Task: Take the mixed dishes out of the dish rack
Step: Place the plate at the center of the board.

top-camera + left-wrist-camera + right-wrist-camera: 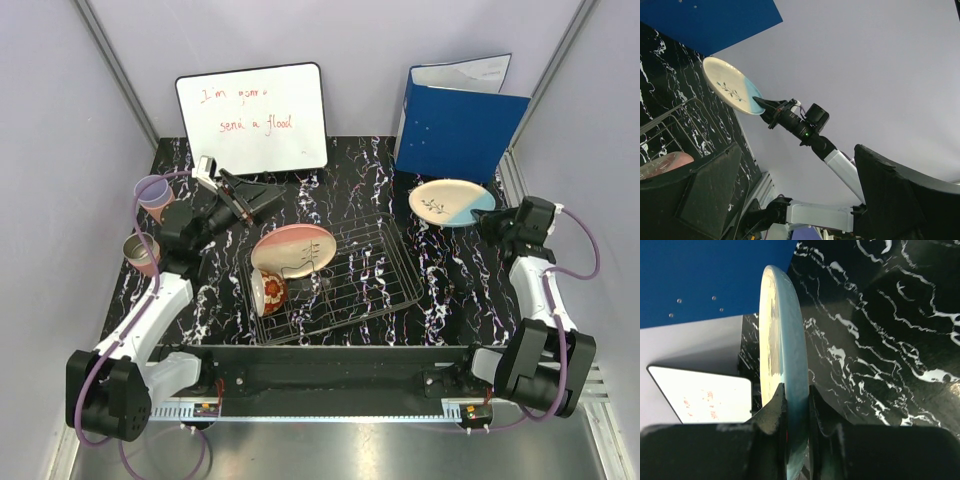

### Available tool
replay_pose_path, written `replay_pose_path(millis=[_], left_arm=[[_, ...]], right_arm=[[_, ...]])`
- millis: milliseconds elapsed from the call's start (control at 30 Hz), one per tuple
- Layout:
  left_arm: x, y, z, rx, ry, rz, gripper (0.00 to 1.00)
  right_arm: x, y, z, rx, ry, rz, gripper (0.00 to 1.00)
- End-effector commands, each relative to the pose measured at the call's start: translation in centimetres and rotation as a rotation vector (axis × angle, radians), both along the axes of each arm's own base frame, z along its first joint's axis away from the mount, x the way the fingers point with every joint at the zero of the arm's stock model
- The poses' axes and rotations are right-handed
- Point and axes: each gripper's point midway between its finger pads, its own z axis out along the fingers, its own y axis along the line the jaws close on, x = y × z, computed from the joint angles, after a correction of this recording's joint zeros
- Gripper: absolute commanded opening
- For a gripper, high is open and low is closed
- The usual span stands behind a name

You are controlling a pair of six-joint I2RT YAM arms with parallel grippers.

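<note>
The black wire dish rack (372, 268) sits mid-table. Inside it, a pink plate (292, 250) leans at the left end, with a small cream-and-brown bowl (270, 292) on its side just in front. My right gripper (492, 222) is shut on the blue rim of a cream plate (446, 201), held low over the table's back right; the rim (785, 340) sits between the jaws of the right gripper (796, 405). My left gripper (268, 200) hangs open and empty behind the rack's left end. The left gripper (800, 200) faces the held plate (730, 90).
A lavender tumbler (155, 195) and a bronze tumbler (142, 252) stand at the table's left edge. A whiteboard (252, 118) leans on the back wall, and a blue folder (458, 128) stands just behind the held plate.
</note>
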Motion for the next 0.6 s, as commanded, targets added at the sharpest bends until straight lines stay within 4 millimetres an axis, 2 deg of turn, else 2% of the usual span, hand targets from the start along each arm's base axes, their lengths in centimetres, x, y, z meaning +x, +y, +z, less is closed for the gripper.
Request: replay_pose_path(millis=[0, 133, 200, 333, 400, 567], left_arm=[[-0.7, -0.1, 0.8, 0.002, -0.068, -0.009, 0.99], [-0.7, -0.1, -0.1, 0.009, -0.053, -0.010, 0.99], [-0.7, -0.2, -0.7, 0.015, -0.039, -0.012, 0.99], [-0.6, -0.2, -2.1, 0.027, -0.009, -0.013, 0.99], [-0.6, -0.3, -2.6, 0.029, 0.004, -0.021, 0.99], [-0.5, -0.3, -3.6, 0.036, 0.028, -0.023, 0.99]], right_arm=[[2.8, -1.5, 7.7, -0.024, -0.338, -0.018, 0.00], [3.3, -2.1, 5.4, -0.035, -0.311, -0.029, 0.00], [3.6, -2.4, 3.5, -0.037, -0.267, -0.032, 0.00], [3.9, -3.0, 0.9, -0.046, -0.222, -0.051, 0.00], [3.8, -3.1, -0.8, -0.036, -0.186, -0.055, 0.00], [3.5, -3.3, -3.4, -0.036, -0.128, -0.069, 0.00]])
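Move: The right hand holds the cream-and-teal plate by its teal edge. The open counter spot beneath the plate lies about 14 cm below that hand, 3 cm ahead and 6 cm left; the blue folder's middle stands some 17 cm ahead and 4 cm left at hand height, and the dish rack's middle 13 cm back, 34 cm left and 11 cm lower. From the open left hand, that spot is roughly 12 cm ahead, 45 cm right and 30 cm down. Keeping its pinch on the teal edge, the right hand first eases a couple of centimetres to its right and slightly forward, then sinks nearly straight, gathering speed, to end about 8 cm lower, bringing the plate down towards the bare counter between the rack and the blue folder with hardly any wrist turn. The left hand, empty and wide open, stays over the rack side and, after a short wait, lowers about 4 cm, its fingertips tipping down a touch. ##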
